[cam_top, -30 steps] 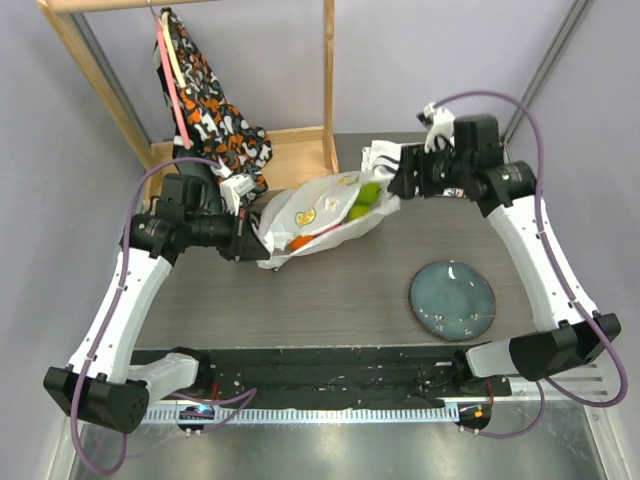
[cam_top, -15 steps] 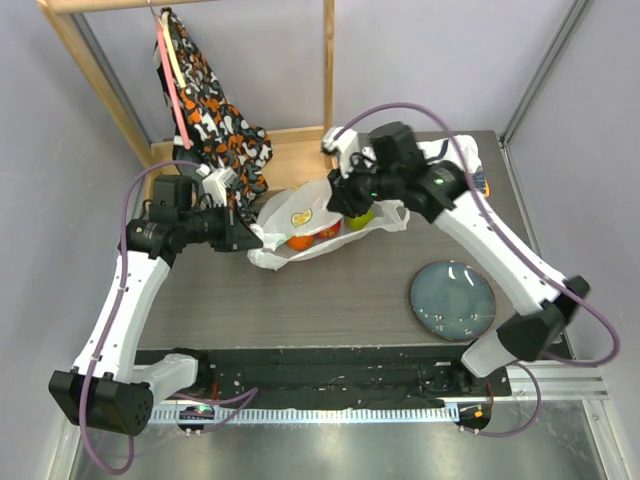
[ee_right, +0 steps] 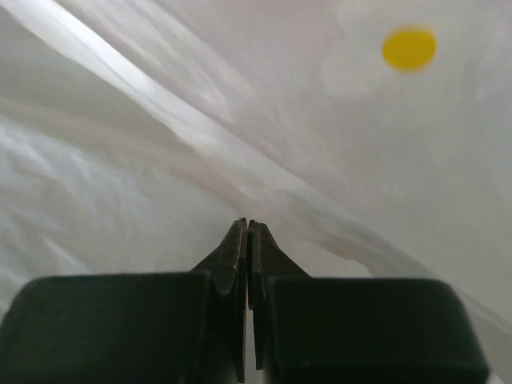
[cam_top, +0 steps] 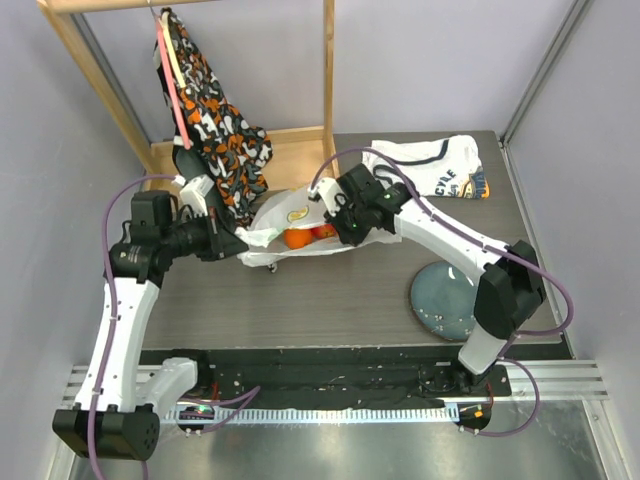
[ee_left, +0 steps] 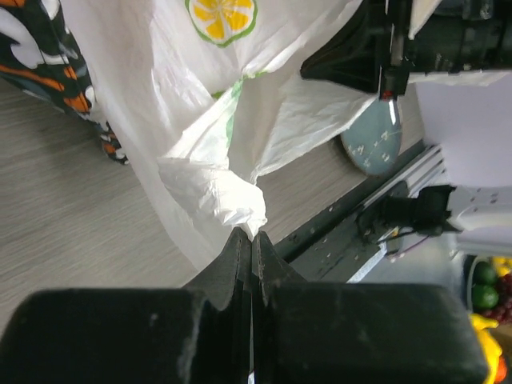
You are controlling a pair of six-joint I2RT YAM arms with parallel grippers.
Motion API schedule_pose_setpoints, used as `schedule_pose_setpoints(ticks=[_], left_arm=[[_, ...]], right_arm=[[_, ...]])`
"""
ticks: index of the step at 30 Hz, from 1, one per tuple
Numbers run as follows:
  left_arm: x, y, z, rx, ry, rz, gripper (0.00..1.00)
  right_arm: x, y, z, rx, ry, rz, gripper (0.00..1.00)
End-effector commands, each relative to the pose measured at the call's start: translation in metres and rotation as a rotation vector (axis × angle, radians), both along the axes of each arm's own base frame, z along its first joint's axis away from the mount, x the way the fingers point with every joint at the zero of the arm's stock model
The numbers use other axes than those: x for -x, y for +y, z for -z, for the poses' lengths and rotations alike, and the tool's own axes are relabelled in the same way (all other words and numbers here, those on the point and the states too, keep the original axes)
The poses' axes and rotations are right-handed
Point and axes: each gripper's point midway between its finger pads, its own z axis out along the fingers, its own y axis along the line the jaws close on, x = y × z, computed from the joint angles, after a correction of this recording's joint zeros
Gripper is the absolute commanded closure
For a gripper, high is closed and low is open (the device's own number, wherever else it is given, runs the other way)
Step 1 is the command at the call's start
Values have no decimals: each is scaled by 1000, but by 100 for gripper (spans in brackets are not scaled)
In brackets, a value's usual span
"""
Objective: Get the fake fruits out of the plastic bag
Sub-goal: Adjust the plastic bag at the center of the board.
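The plastic bag (cam_top: 285,215) lies crumpled at the table's back middle, and its citrus print (ee_left: 221,16) shows in the left wrist view. Through its mouth I see fake fruits: an orange one (cam_top: 297,239) and a red one (cam_top: 322,233). My left gripper (cam_top: 237,245) is shut on the bag's left end, a bunched fold of white film (ee_left: 240,204) pinched at its tips (ee_left: 252,234). My right gripper (cam_top: 335,222) is at the bag's upper right side. In its wrist view the jaws (ee_right: 247,225) are shut with their tips in the white film (ee_right: 160,160), which fills that view.
A folded white shirt (cam_top: 425,165) lies at the back right. A blue-grey plate (cam_top: 445,300) sits front right, partly under the right arm. A wooden rack (cam_top: 295,150) with a patterned cloth (cam_top: 215,120) stands behind the bag. Loose fruits (ee_left: 488,304) show beyond the table's near edge.
The right arm swung left from the bag's right end to its middle and its gripper shut there. The bag slackened and bunched leftward. The left gripper kept its hold and shifted slightly left.
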Motion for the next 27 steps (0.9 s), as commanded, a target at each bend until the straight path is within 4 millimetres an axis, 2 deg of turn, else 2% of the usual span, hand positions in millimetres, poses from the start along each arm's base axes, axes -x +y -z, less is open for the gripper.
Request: schedule_pose_setpoints(ticks=[1,2,4,5,7,9,11,12,13,15,16,19,23,24,27], left_arm=[[19,10,1,-122,-112,84,100],[33,16,5,-169,-105,95,100],[40,29,5,-258,-136,82,100],[50,32,6,-298,-172,117,100],[57,30,2,-293,-207,135,100],[58,26,0,-270,-228,143,100],[55,21,2,-243,-222,160,100],[52,20,5,-237,-199,166,100],[48,20,7,-235,-187,165,100],[39,18,9,-221,-165,160,100],[34,17,8,-218,-175,160,100],[20,19,11,-221,-170,131,100],[13,18,10,-214,-183,132,100],[13,17,9,-210,-186,135,100],[13,14,9,-204,-193,146,100]], right_arm=[[-7,-37,-8,70,-142,148,99],[-1,-44,-15,62,-151,162,99],[12,-55,-9,77,-131,182,99],[17,-60,-14,67,-140,185,99],[22,-66,-7,80,-142,176,97],[19,-63,-3,81,-144,162,96],[14,-50,-7,57,-138,125,94],[11,-45,-1,67,-119,113,94],[5,-32,-11,30,-121,93,94],[-3,-23,-4,41,-96,80,94],[-9,-15,-12,19,-109,71,93],[-19,1,-11,1,-106,55,89],[-22,18,-3,-31,-85,57,67],[-21,22,0,-44,-62,75,55],[-20,32,14,-63,-5,100,41]])
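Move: The plastic bag, mouth open towards the robot, has its middle about 7 cm to the left of the right hand, 4 cm ahead and 9 cm below. The orange inside lies some 12 cm left and 3 cm ahead of that hand, the red fruit about 6 cm left and 4 cm ahead, and the green plate 22 cm right and 11 cm back. From the left hand, holding the left end, the bag's middle is about 13 cm ahead, 14 cm right and 19 cm below. The bag is tugged from both ends: the right hand, shut on its right part, swings about 6.5 cm right and a little back and down, then returns left and forward and opens its fingers about halfway, letting the film go. The left keeps its pinch on the left end, draws back some 5 cm and slightly left, rolling about 15 degrees, then eases partly forward and sinks. ##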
